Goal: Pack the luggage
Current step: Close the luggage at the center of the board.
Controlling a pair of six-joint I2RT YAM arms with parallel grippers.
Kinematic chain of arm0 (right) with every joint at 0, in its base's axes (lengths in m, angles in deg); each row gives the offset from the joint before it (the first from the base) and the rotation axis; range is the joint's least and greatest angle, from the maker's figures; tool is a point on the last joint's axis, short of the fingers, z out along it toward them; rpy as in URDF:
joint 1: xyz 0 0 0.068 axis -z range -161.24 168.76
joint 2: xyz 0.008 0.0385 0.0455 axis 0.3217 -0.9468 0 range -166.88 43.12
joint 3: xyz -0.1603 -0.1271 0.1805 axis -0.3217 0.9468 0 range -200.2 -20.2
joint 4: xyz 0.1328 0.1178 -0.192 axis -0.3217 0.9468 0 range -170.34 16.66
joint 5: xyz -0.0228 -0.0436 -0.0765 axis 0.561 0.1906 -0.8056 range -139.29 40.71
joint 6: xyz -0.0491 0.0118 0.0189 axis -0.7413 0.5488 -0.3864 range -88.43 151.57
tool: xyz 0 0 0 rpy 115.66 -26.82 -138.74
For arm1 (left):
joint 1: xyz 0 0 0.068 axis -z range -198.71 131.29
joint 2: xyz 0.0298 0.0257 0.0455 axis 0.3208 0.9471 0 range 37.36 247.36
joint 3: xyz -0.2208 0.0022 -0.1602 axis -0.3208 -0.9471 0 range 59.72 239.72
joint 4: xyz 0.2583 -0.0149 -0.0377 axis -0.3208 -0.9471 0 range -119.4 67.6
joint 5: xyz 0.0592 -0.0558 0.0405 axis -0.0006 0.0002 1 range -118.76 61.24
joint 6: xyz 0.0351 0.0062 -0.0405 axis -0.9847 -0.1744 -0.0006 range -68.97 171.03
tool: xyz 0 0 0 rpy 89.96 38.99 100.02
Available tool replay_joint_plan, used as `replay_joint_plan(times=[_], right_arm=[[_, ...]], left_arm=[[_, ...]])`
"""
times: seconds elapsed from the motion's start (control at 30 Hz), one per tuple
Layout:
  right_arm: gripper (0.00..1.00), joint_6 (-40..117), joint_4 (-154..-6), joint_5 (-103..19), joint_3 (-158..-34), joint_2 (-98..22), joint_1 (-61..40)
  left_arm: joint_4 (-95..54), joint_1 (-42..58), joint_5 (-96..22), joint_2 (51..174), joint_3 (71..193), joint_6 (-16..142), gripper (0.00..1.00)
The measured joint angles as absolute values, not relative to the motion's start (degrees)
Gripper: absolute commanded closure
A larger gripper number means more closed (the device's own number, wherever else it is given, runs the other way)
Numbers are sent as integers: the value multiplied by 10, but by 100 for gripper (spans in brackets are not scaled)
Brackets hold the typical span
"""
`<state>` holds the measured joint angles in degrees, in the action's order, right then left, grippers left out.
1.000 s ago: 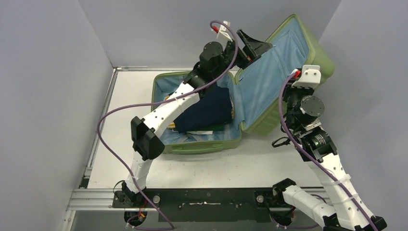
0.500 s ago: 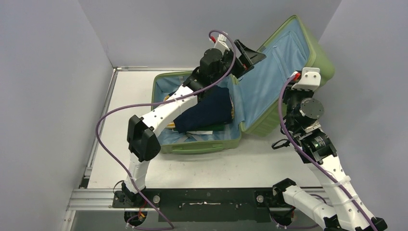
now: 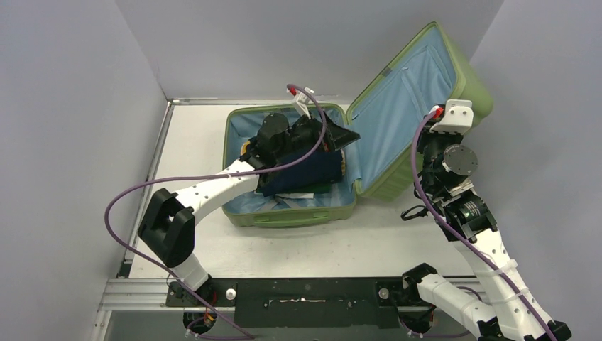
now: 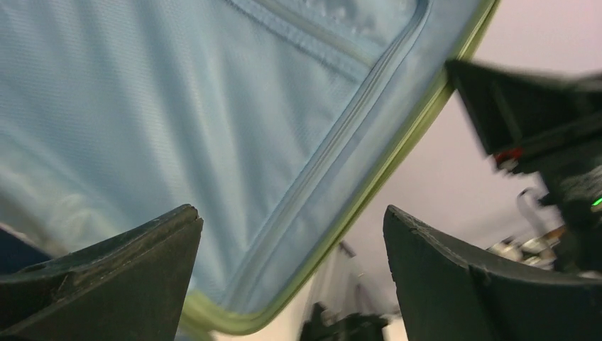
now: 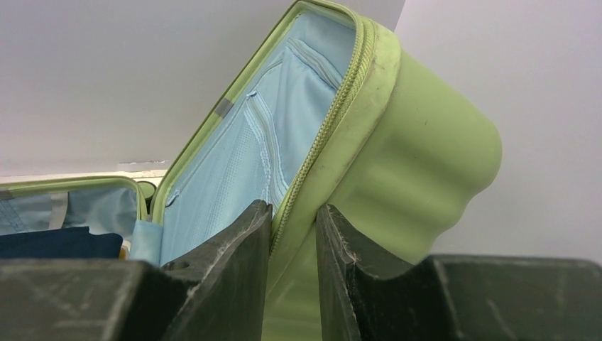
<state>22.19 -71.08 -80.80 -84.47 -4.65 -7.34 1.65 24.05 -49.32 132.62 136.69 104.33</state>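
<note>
The luggage (image 3: 284, 217), a light-green hard-shell case, lies open on the table, its blue-lined lid (image 3: 405, 106) standing up at the right. A dark blue garment (image 3: 305, 167) lies folded in the base over other packed items. My right gripper (image 5: 294, 207) is shut on the lid's zippered rim (image 5: 334, 121), one finger on the lining side and one on the shell (image 5: 419, 163). My left gripper (image 3: 348, 135) hovers open over the base, pointing at the lid, with nothing between its fingers. In the left wrist view the left gripper (image 4: 291, 213) frames the lid's lining (image 4: 177, 106) and green edge.
Grey enclosure walls (image 3: 71, 142) stand close on the left, back and right. Bare white table (image 3: 355, 245) lies between the case and the arm bases. A purple cable (image 3: 142, 192) loops off the left arm. The right arm's wrist (image 4: 561, 142) shows beyond the lid edge.
My left arm has swung down and leftward from the lid's upper edge to just above the packed base, jaws still open. The right gripper and the lid have stayed put.
</note>
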Motion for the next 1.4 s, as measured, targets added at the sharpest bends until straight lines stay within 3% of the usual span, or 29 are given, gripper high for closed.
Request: replay_joint_plan(times=[0.23,0.6,0.97,1.27,1.4], right_arm=[[100,222,-711,-808,-845,-47,-76],[100,224,-709,-807,-853,-55,-76],[100,231,-708,-807,-855,-61,-80],[100,233,-708,-807,-857,-66,-80],[100,235,-708,-807,-858,-67,-80]], left_arm=[[46,260,-546,1319,1319,841,3],[-25,374,-534,1366,1408,548,8],[-43,375,-511,1437,1434,512,13],[-20,383,-545,1443,1437,531,26],[-8,388,-552,1455,1446,540,39]])
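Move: The lower stretch of the luggage lid's near rim, the left hand's target, lies about 14 cm to its right, 6 cm back and 9 cm below. The near hinge corner is some 6 cm right, 4 cm back and 21 cm below that hand, and the navy cloth roughly 10 cm ahead, 11 cm left and 25 cm below. From the right hand, that rim stretch lies about 9 cm left, 3 cm back and 15 cm down. The lid's near rim stays pinched in the right gripper, which barely drifts, while the left hand comes round to the rim lower down: back and right, then down, some 15 cm in all. It rolls about 45 degrees, its top turning back towards the base, swings to point straight right, and narrows its wide-open fingers by about a quarter around the rim's line; contact can't be seen. ##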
